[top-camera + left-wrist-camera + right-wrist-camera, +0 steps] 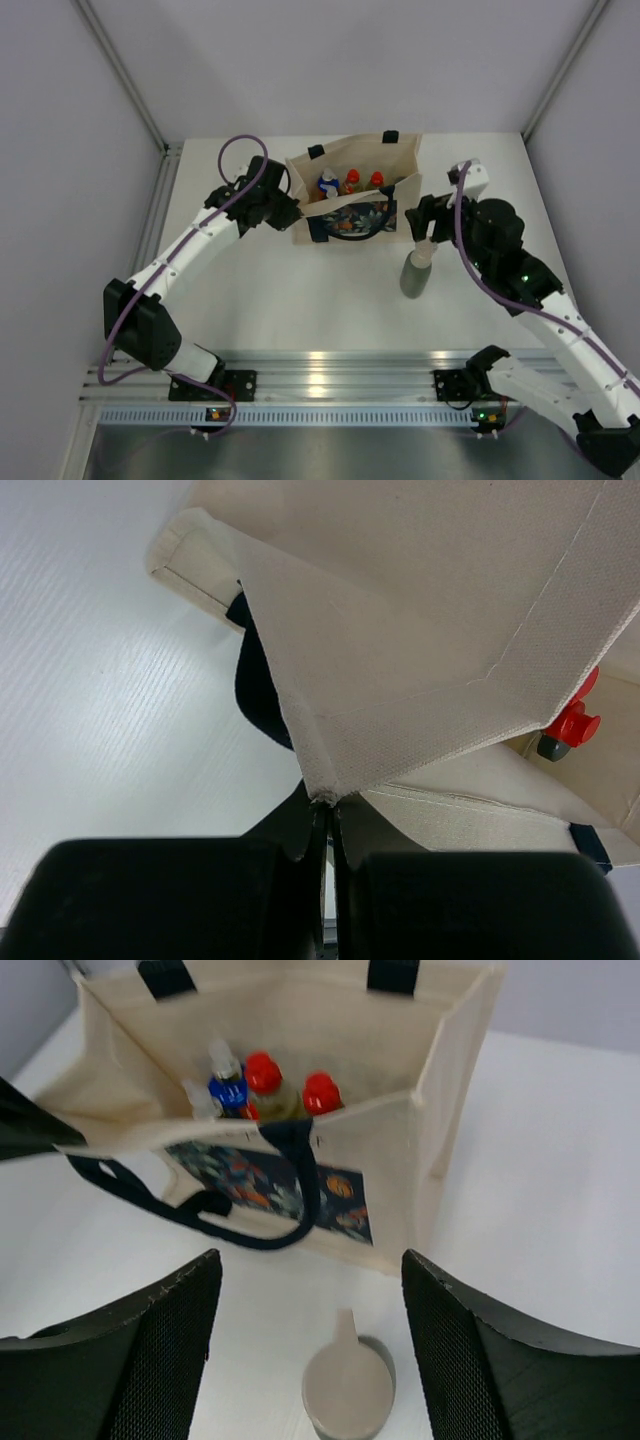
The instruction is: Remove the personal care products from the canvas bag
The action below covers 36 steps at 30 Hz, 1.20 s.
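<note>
The canvas bag point(352, 192) stands upright at the back middle of the table, its mouth held wide. My left gripper point(293, 212) is shut on the bag's left rim point(330, 780), with the fabric pinched between the closed jaws. Inside the bag are a blue-and-white topped bottle point(228, 1087) and two red-capped bottles point(263, 1072) point(322, 1092). A grey-green bottle with a beige cap point(415, 275) stands upright on the table, right of the bag. My right gripper point(310, 1265) is open just above that beige cap point(347, 1392), and its fingers are apart from it.
The bag's dark handle point(250, 1230) hangs loose over the floral front panel. An aluminium rail point(330, 370) runs along the near table edge by both arm bases. Grey walls enclose the table on the left, right and back.
</note>
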Each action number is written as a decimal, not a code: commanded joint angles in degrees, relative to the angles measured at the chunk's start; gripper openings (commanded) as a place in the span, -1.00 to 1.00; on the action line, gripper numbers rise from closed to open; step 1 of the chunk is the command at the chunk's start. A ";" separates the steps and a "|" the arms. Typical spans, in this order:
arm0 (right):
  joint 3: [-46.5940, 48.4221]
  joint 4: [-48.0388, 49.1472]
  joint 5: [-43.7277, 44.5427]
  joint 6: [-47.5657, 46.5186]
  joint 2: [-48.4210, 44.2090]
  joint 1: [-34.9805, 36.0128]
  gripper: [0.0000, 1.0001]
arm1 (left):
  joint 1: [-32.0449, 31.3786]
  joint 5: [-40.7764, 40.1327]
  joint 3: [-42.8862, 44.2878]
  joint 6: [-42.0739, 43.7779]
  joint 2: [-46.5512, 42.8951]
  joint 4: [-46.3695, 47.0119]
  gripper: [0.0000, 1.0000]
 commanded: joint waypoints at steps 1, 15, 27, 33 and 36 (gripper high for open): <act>10.46 0.58 -2.51 0.12 3.96 -0.53 0.40 | -0.58 5.23 1.21 -0.56 1.12 -1.48 -1.00; 51.67 -17.71 -6.56 -4.35 43.92 8.26 0.04 | -0.66 8.57 1.83 -1.35 2.26 -1.57 -1.00; 64.96 -22.11 -12.01 -13.85 63.02 8.88 0.04 | -0.58 6.82 -1.68 -1.00 0.24 -1.48 -1.00; 68.04 -22.98 -10.43 -17.89 68.03 8.88 0.02 | -0.66 6.20 -2.74 -1.09 -0.98 -1.57 -1.00; 68.84 -23.25 -9.72 -18.86 69.89 8.79 -0.01 | -0.67 6.20 -3.01 -1.00 -1.25 -1.57 -1.00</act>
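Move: The black-topped pump bottle in the canvas bag lies about 15 cm ahead of my right hand, 20 cm to its left and 16 cm below. The blue pump bottle stands some 5 cm beyond it, and the nearer red-capped bottle about 5 cm to its right and 2 cm farther out. The green bottle stands under my right hand, its middle 15 cm down. From my left hand the black-topped bottle is roughly 8 cm right, 4 cm ahead, 9 cm lower. I swing my right hand clear of the green bottle, up about 10 cm while already heading left and forward, then arc over the bag's front edge and down towards the pump bottles, ending some 20 cm left and 14 cm forward. The wrist turns counter-clockwise, noses down and drops its left side as the fingers narrow to half open. My left hand keeps its pinch on the bag's rim, sagging about a centimetre late on. ##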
